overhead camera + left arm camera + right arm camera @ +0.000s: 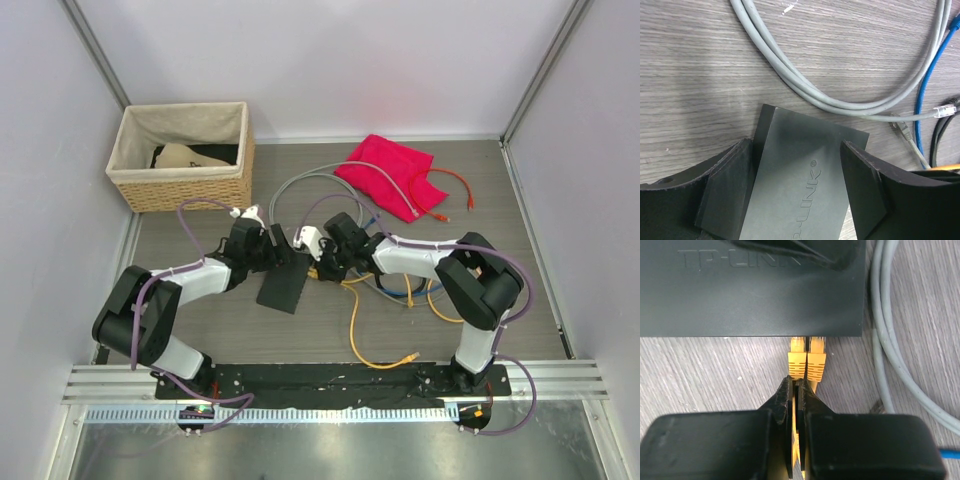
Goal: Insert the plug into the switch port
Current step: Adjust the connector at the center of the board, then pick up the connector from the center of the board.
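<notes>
The switch (283, 290) is a flat dark grey box lying between the two arms. In the left wrist view the switch (800, 185) fills the gap of my left gripper (796, 144), whose fingers are opening at its two long sides. My left gripper (270, 258) sits over the switch's far end. Two yellow plugs sit side by side with their tips in the switch's (750, 290) edge: the left plug (796, 359) and the right plug (816, 360). My right gripper (796, 386) is shut on the yellow cable just behind the left plug. The ports themselves are hidden.
A wicker basket (180, 160) stands at the back left and a red cloth (390, 172) at the back right. Grey cables (840, 102), a blue cable (930, 75) and an orange cable (455, 185) lie around the switch. A yellow cable loop (365, 340) trails toward the near edge.
</notes>
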### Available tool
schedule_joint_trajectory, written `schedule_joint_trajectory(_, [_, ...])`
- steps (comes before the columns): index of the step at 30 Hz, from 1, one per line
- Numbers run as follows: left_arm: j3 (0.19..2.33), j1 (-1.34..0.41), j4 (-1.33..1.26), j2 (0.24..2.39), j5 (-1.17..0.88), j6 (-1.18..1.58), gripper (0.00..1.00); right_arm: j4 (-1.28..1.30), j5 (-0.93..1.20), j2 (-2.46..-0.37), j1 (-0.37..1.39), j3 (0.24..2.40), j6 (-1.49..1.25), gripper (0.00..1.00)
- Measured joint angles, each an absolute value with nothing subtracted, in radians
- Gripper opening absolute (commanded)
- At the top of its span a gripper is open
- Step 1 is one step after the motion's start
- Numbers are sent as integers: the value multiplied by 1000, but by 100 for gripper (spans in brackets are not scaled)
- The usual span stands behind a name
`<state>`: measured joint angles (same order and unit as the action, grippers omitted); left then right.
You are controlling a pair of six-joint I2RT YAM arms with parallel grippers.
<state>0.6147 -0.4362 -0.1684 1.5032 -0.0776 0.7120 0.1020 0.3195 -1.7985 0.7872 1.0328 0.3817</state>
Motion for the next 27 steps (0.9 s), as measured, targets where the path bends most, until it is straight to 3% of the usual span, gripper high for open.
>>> schedule_joint_trajectory(9, [643,-465,-67,1478,-1,707,91,96,285,-1765,823,1046,341,45])
schedule_joint_trajectory(14, [659,-477,53,1444,90,707,100,102,173,-1584,826,1007,255,58])
schedule_joint_trajectory(20, [686,-477,251,1309,144,725,100,162,-67,-1399,744,1003,115,59])
schedule_joint_trajectory(27, [829,-477,458,957,141,715,100,266,-129,-1344,604,970,14,53])
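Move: The right hand grips a yellow plug at the switch's ported side: the plug is about 1 cm to its left at fingertip height, the switch's middle some 8 cm left and 2 cm back, the grey cable's plug about 5 cm ahead and 8 cm right, the blue plug 13 cm ahead and 14 cm right. The left fingers straddle the far end of the switch, whose middle lies about 5 cm back, 1 cm left and 2 cm below; from this hand the yellow plug is some 3 cm back and 6 cm right. The right fingers open to a bit over half and let go of the yellow plug after nudging about 1 cm left towards the switch, then the hand lifts some 14 cm and swings 13 cm right and a little forward over the grey and blue cables, turning about 40 degrees clockwise. The left hand, its fingers still around the far end of the switch, spreads them fully as it slips off to the left and back, then climbs roughly 15 cm clear. ##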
